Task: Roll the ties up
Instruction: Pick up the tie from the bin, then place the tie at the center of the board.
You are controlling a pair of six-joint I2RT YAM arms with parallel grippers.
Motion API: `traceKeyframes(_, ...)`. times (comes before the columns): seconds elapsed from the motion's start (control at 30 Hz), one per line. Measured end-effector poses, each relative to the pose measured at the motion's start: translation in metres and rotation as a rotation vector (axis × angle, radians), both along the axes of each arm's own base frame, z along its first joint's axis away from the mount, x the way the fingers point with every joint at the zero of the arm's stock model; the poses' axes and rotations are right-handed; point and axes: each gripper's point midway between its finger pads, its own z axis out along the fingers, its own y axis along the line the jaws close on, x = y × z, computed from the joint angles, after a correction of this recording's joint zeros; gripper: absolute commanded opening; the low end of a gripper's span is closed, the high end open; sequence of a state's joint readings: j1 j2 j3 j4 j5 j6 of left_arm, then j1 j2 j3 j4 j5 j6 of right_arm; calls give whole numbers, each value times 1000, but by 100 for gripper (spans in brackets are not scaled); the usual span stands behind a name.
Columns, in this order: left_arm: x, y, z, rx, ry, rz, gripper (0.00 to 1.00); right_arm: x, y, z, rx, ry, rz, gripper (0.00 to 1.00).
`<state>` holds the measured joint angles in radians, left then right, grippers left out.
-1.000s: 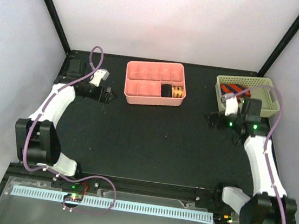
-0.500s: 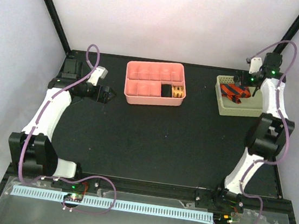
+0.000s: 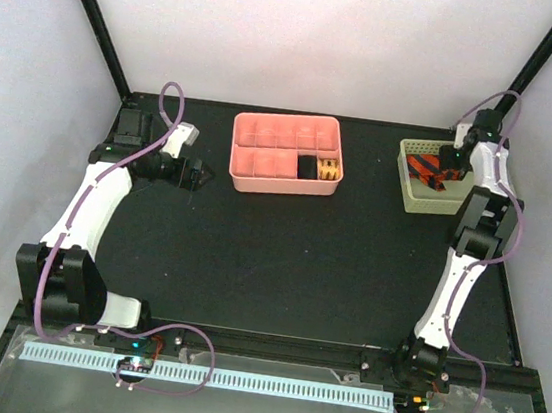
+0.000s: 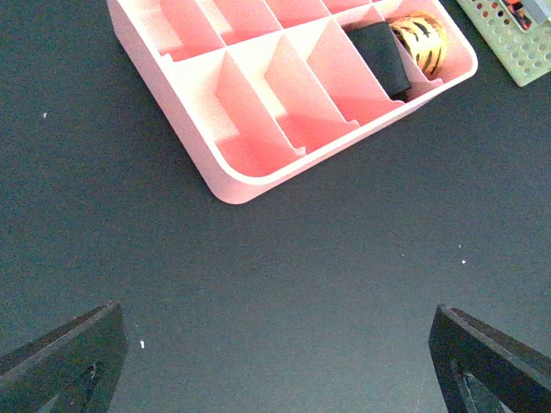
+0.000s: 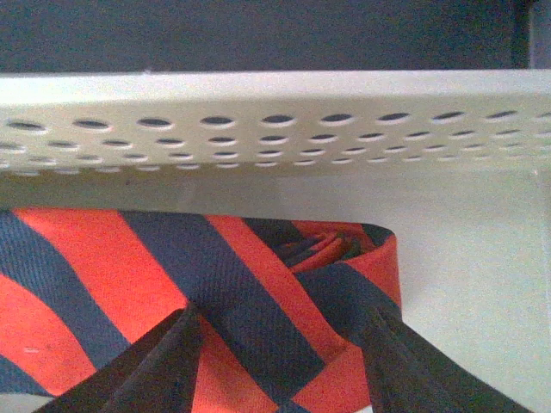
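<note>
The orange-red tie (image 3: 425, 167) with navy diagonal stripes lies bunched in the pale green perforated basket (image 3: 410, 199) at the back right. My right gripper (image 3: 451, 166) reaches down into that basket. In the right wrist view its dark fingers (image 5: 168, 361) stand partway closed on either side of a fold of the tie (image 5: 250, 275), touching the fabric; whether they pinch it I cannot tell. My left gripper (image 3: 197, 175) hovers wide open over bare mat left of the pink tray (image 3: 259, 181), with nothing between its fingers (image 4: 65, 357).
The pink tray (image 4: 232, 185) has several compartments; a black roll (image 4: 383, 56) and a yellow striped roll (image 4: 422, 39) sit in its right end. The basket wall (image 5: 275, 129) rises just beyond the right fingers. Black frame posts stand at both back corners.
My right arm has swung from in front of the basket up and down into it, and its jaws have narrowed around the tie. The left arm has barely shifted.
</note>
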<state>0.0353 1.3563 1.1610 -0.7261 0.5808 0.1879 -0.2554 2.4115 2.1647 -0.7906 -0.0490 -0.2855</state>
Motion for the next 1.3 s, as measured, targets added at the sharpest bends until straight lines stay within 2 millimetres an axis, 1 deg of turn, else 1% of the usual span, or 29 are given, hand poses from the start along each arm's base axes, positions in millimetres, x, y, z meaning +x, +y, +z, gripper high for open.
traceKeyframes(0.1, 0, 0, -1, 0, 5, 0, 99, 0, 2, -6, 5, 10, 2, 24)
traceKeyframes(0.17, 1, 0, -3, 0, 10, 0, 99, 0, 3, -6, 8, 10, 1, 6)
traceKeyframes(0.2, 1, 0, -4, -1, 12, 0, 99, 0, 3, -4, 8, 7, 3, 2)
traceKeyframes(0.33, 1, 1, -5, -1, 14, 2, 99, -5, 5, 5, 10, 2, 9, 2)
traceKeyframes(0.4, 1, 1, -5, -1, 14, 2, 99, -9, 8, 19, 14, -9, 17, 2)
traceKeyframes(0.43, 1, 1, -5, -1, 15, 3, 99, -12, 10, 31, 18, -22, 23, 2)
traceKeyframes(0.5, 1, 1, -5, -1, 14, 2, 99, -16, 16, 64, 28, -68, 40, 2)
traceKeyframes(0.57, 1, 1, -5, -1, 14, 2, 99, -23, 26, 107, 45, -134, 69, 2)
traceKeyframes(0.63, 1, 1, -4, -4, 14, 2, 99, -34, 39, 160, 72, -220, 109, 2)
traceKeyframes(0.73, 1, 1, -4, -8, 14, 1, 99, -59, 66, 255, 121, -394, 192, 2)
traceKeyframes(0.8, 1, 2, -3, -12, 13, 2, 99, -85, 87, 322, 147, -532, 257, 1)
traceKeyframes(0.83, 1, 2, -3, -14, 11, 2, 99, -101, 98, 357, 158, -603, 292, 2)
traceKeyframes(0.9, 0, 3, -2, -19, 10, 4, 99, -138, 122, 419, 178, -740, 366, 2)
traceKeyframes(0.93, 0, 2, -1, -21, 8, 2, 99, -163, 137, 452, 190, -818, 417, 2)
traceKeyframes(0.97, -1, 2, 0, -23, 7, 1, 99, -184, 150, 473, 207, -869, 455, 2)
traceKeyframes(1.03, -1, 1, 1, -27, 2, -2, 99, -227, 178, 511, 260, -963, 545, 2)
traceKeyframes(1.13, -5, 0, 7, -32, -15, -5, 99, -282, 215, 548, 391, -1052, 683, 2)
traceKeyframes(1.2, -9, 0, 12, -33, -36, -8, 99, -311, 235, 564, 505, -1081, 772, 2)
traceKeyframes(1.3, -15, -2, 24, -40, -75, -12, 99, -342, 254, 580, 677, -1079, 879, 2)
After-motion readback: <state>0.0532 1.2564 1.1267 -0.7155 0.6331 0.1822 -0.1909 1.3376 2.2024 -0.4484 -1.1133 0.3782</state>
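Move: The tie's bundle has its middle some 5 cm left of the right hand, 1 cm nearer and 2 cm below; its right part lies between the fingers. The bin's centre is about 2 cm back and 1 cm right; the yellow-striped roll sits 39 cm left and 4 cm back, with the pink tray's middle 52 cm left and 2 cm back. From the left hand the tie is roughly 18 cm ahead, 65 cm right and 15 cm below. The right fingers, already closing, shut on the tie's right part almost on the spot and pinch it, then carry it steeply up out of the bin, nearly 60 cm, swinging back some 35 cm and left about 25 cm with growing speed. The wrist tips up and turns left from pointing down until the fingers point level, forward-left. Late on, the open left hand rises 2–3 cm. ##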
